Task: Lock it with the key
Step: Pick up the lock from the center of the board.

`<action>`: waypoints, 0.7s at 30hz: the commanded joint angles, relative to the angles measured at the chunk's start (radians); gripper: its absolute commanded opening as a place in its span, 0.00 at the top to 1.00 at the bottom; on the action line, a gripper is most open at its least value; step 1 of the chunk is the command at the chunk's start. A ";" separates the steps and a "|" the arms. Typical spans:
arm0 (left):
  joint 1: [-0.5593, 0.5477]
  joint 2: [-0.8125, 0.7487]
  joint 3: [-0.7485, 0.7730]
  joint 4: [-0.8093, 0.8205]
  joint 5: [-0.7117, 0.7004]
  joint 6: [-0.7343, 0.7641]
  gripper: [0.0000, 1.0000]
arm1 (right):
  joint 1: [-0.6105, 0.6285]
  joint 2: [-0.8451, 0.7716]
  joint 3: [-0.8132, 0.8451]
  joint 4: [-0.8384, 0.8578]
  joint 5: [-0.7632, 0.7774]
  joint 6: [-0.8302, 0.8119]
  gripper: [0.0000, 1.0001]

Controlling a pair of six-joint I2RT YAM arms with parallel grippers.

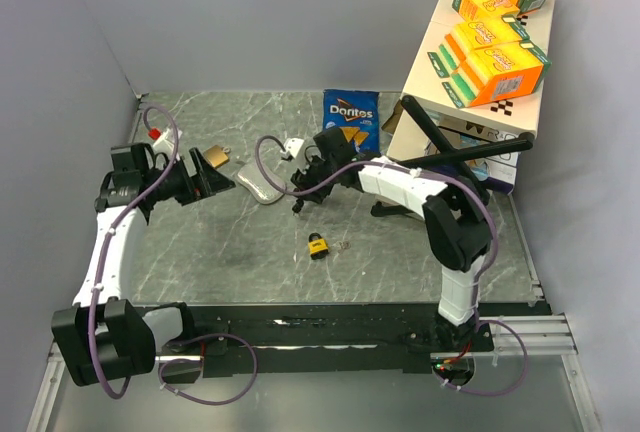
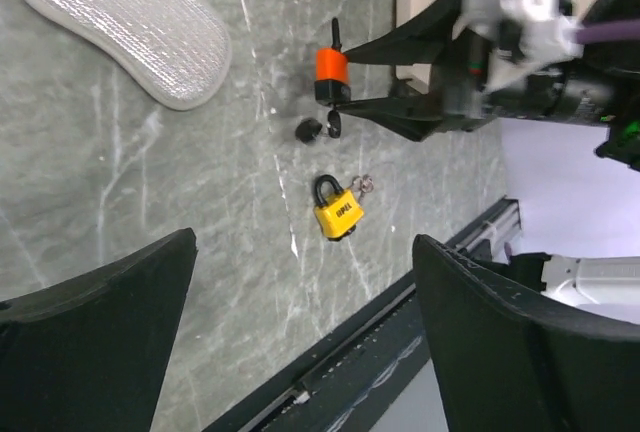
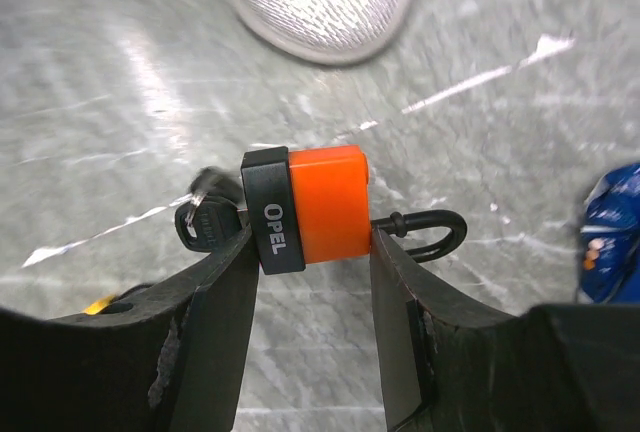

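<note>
My right gripper point(image 3: 310, 252) is shut on an orange padlock point(image 3: 325, 202) with a black OPEL band, held just above the table. Its black shackle point(image 3: 435, 232) sticks out to the right, past the right finger. A black-headed key point(image 3: 205, 224) sits in the lock's left end, with a second key hanging from it. The left wrist view shows the same padlock point(image 2: 332, 67) and keys point(image 2: 330, 125) from afar. My left gripper point(image 1: 205, 180) hangs open and empty at the table's left. A yellow padlock point(image 1: 318, 246) lies on the table between the arms.
A grey oval pad point(image 1: 258, 189) lies between the two grippers. A Doritos bag point(image 1: 350, 117) lies at the back. Orange boxes point(image 1: 497, 27) are stacked on a white stand at the back right. A brown object point(image 1: 217, 156) lies behind the left gripper.
</note>
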 commanded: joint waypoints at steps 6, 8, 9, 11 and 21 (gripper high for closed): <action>-0.028 0.016 -0.180 0.439 0.165 -0.394 0.16 | 0.018 -0.219 -0.031 0.135 -0.224 -0.169 1.00; -0.069 0.018 -0.213 0.504 0.158 -0.468 0.18 | 0.033 -0.243 -0.037 0.134 -0.256 -0.196 1.00; -0.086 0.019 -0.213 0.523 0.150 -0.474 0.18 | 0.039 -0.253 -0.042 0.135 -0.267 -0.225 1.00; -0.137 0.034 -0.195 0.551 0.139 -0.466 0.19 | 0.058 -0.279 -0.056 0.137 -0.290 -0.255 1.00; -0.246 0.090 -0.175 0.611 0.151 -0.465 0.33 | 0.140 -0.363 -0.092 0.126 -0.292 -0.371 1.00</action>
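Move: The orange lock, still pinched in the right fingers a little above the table, lies from the left hand about 17 cm to the right, 6 cm ahead and some 11 cm below. The open left gripper that it is taken to is correspondingly about 17 cm left of the right hand, 6 cm back and 11 cm higher. On the table, the yellow lock lies 12 cm back of the right hand and 3 cm to its right, while the silver pad is about 10 cm left and 2 cm ahead of it, both some 6 cm lower. Keeping its grip on the orange lock, the right hand lifts it about 10 cm and, as the rise ends, draws it back some 8 cm and to the left towards the left gripper, while its fingers level out and swing some 35 degrees to point more squarely left. The left hand first sinks a couple of centimetres, then runs about 8 cm to the right towards the lock, rolling so its left side drops and narrowing its wide-open fingers partway without touching the lock yet. ##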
